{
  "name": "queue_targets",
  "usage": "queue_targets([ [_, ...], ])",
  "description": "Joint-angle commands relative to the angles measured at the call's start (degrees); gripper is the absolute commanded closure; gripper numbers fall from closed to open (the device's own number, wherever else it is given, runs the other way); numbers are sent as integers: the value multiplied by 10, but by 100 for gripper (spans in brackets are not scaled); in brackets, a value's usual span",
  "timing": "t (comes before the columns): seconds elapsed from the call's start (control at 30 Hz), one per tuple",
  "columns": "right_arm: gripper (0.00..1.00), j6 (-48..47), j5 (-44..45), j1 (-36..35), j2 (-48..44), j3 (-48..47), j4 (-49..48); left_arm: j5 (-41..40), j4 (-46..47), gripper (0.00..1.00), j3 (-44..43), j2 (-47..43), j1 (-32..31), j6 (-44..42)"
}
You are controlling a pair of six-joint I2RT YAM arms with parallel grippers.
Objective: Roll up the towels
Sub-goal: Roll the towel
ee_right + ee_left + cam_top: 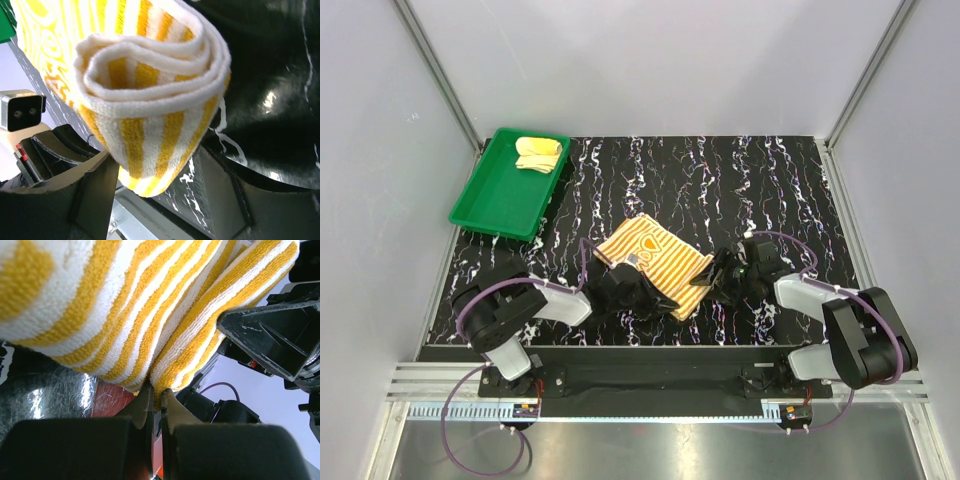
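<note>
The orange-and-cream striped towel (650,255) lies mid-table, its near edge rolled up. My left gripper (620,292) is at the roll's left end. In the left wrist view this gripper (157,396) is shut on a fold of the striped towel (125,315). My right gripper (713,277) is at the roll's right end. In the right wrist view the rolled end of the towel (150,95) sits between its spread fingers (80,195). The left finger meets the roll, and a gap shows at the right one. The pale yellow towel (539,153) lies rolled in the tray.
A green tray (500,200) stands at the back left of the black marbled table (760,180). Grey walls with metal posts close in the sides and back. A metal rail (650,380) runs along the near edge by the arm bases.
</note>
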State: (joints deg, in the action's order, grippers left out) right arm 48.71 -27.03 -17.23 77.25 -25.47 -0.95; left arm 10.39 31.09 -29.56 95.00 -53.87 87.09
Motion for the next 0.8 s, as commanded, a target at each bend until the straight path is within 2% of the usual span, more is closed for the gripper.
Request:
queue_targets([
  [0.0,29,-15,39,-3,19,-3,-26,10,17,100,6,5,8,1],
  [0.1,32,-17,37,-4,44,-3,-41,15,20,100,6,4,11,-2],
  [0.17,38,-19,36,-3,54,-3,-54,17,19,100,6,4,12,-4],
  [0.27,63,-24,32,-4,68,-8,-58,17,15,100,6,0,14,-6],
  [0.3,66,-26,31,-4,70,-12,-56,18,16,100,6,0,15,-7],
  [0.33,69,-27,31,-5,71,-14,-55,19,16,100,6,0,15,-8],
  [0.5,70,-34,34,-6,69,-26,-33,17,-20,85,-9,-18,15,-38],
  [0.57,71,-40,38,-7,63,-33,-16,5,-57,76,-29,-31,14,-77],
  [0.6,71,-46,40,-6,60,-40,3,0,-104,64,-39,-50,14,-93],
  [0.67,71,-56,45,-7,49,-50,44,-24,-180,54,-65,-68,10,-145],
  [0.77,71,-74,52,-11,41,-77,98,-77,-256,29,-92,-105,-3,-226],
])
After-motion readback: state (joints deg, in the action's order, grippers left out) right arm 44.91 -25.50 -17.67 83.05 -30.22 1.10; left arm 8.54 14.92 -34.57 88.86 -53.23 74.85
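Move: My left fingers are still shut on the near end of the towel's roll, which is right at them. The roll's far end is some 6 cm ahead of them and 7 cm to their right. That far end stands between my open right fingers, about 1 cm ahead, 2 cm left and 1 cm below. From my right hand the unrolled part's middle lies some 6 cm ahead and 14 cm left, 2 cm lower. I ease my right hand roughly 1 cm forward and 1 cm down over the roll's far end and close its fingers, pinching the layers, then hold there. Once that grip is made, my left hand, nearly still until then, opens wide and lets go of the near end, starting to draw back left and up about 1 cm while its wrist tips some 10 degrees. ##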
